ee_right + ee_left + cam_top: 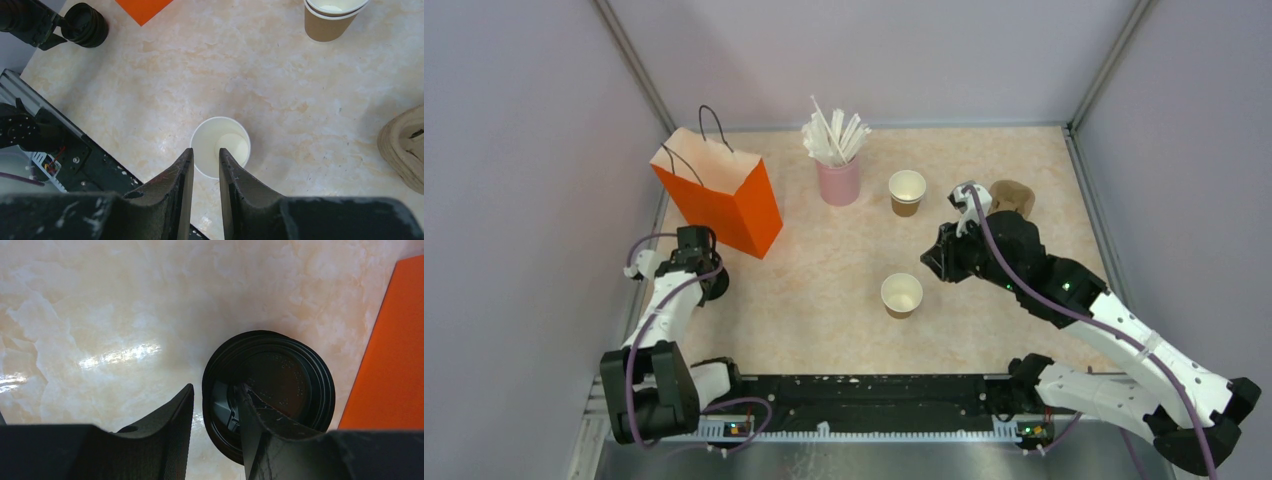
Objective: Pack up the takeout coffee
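Note:
Three takeout coffee cups, brown with white insides, stand open and lidless: a near cup (902, 295) (220, 145) and a far stack of two. A stack of black lids (715, 283) (280, 385) lies beside the orange bag (724, 195). My left gripper (698, 262) (215, 387) is over that stack, jaws partly apart and straddling the top lid's rim: one finger over the lid's inside, the other just outside with a sliver of table showing. My right gripper (932, 262) (205, 150) hovers above the near cup, jaws narrowly apart and empty.
A pink cup of white straws (837, 180) stands at the back. The tan pulp carrier (1014, 196) (405, 145) lies at the right behind my right arm. The orange bag's side (395, 340) is close behind the lids. Grey walls enclose the table.

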Robot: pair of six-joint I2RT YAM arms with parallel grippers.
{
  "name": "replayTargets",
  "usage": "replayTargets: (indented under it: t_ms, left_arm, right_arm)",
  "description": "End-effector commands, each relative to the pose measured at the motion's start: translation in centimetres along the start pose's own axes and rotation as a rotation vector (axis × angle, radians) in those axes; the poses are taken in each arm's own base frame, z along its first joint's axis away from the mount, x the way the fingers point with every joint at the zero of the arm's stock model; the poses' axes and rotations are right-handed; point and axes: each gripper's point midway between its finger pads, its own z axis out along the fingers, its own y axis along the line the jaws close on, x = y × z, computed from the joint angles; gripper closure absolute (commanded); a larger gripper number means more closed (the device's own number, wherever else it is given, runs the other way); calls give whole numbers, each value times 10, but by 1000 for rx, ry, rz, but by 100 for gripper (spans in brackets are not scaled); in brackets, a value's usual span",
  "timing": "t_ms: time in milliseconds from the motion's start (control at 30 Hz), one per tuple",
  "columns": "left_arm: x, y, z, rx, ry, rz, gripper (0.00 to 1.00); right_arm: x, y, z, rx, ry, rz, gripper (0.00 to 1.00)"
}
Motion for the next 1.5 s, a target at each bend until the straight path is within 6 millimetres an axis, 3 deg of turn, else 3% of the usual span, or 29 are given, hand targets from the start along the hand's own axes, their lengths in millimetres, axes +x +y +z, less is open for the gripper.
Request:
replayTargets:
  t_ms: [0, 133, 267, 400, 633, 867, 967, 1133, 1233, 1333, 1467]
  left_arm:
    - [-2, -9, 5, 10, 1, -12, 57]
    - [-4, -9, 3, -20, 11, -8, 58]
    - [-6, -13, -2, 5, 16, -21, 76]
    - [-4, -17, -5, 33, 33, -26, 79]
    - [0, -19, -10, 41, 74, -3, 100]
    - [17, -21, -15, 49, 184, 96, 92]
    - [17, -27, -19, 74, 197, 124, 100]
    - [12, -28, -24, 94, 184, 133, 100]
    - [13, -27, -26, 111, 185, 147, 85]
    - [15, -24, -24, 107, 187, 160, 99]
    - [16, -23, -24, 103, 194, 163, 100]
  right_arm:
    - [-18, 10, -6, -30, -51, 17, 75]
    - [-15, 7, -6, -17, -52, 17, 75]
    - [-11, 4, -4, -10, -43, 16, 75]
    - [-9, 4, -3, -10, -37, 15, 75]
    - [0, 6, 4, -23, -26, 34, 75]
    - [5, 29, 31, -145, -46, 142, 74]
    - [9, 33, 41, -172, -55, 163, 74]
    - [10, 32, 45, -177, -68, 146, 74]
    - [11, 30, 42, -172, -70, 130, 73]
    - [13, 30, 40, -183, -83, 129, 73]
    - [16, 32, 39, -199, -79, 124, 73]
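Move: Just ahead of the left hand, the stack of black lids has its middle about 3 cm forward, 2 cm to the right and 2 cm lower; the orange bag's middle is some 16 cm ahead, 5 cm right and 8 cm up. From the right hand the single paper cup lies about 4 cm forward, 5 cm left and 18 cm down, with the stacked cups some 25 cm beyond that cup and about 2 cm to its right. Closing from nearly half open to shut, the left fingers dip about 1 cm and come together at the lid stack's near-left rim, seeming to pinch it, then carry on right about 3 cm and slightly forward towards the bag, turning some 10 degrees clockwise. The right hand waits, then goes about 4 cm left and 4 cm down towards the single cup, fingers still a quarter open, without touching. ##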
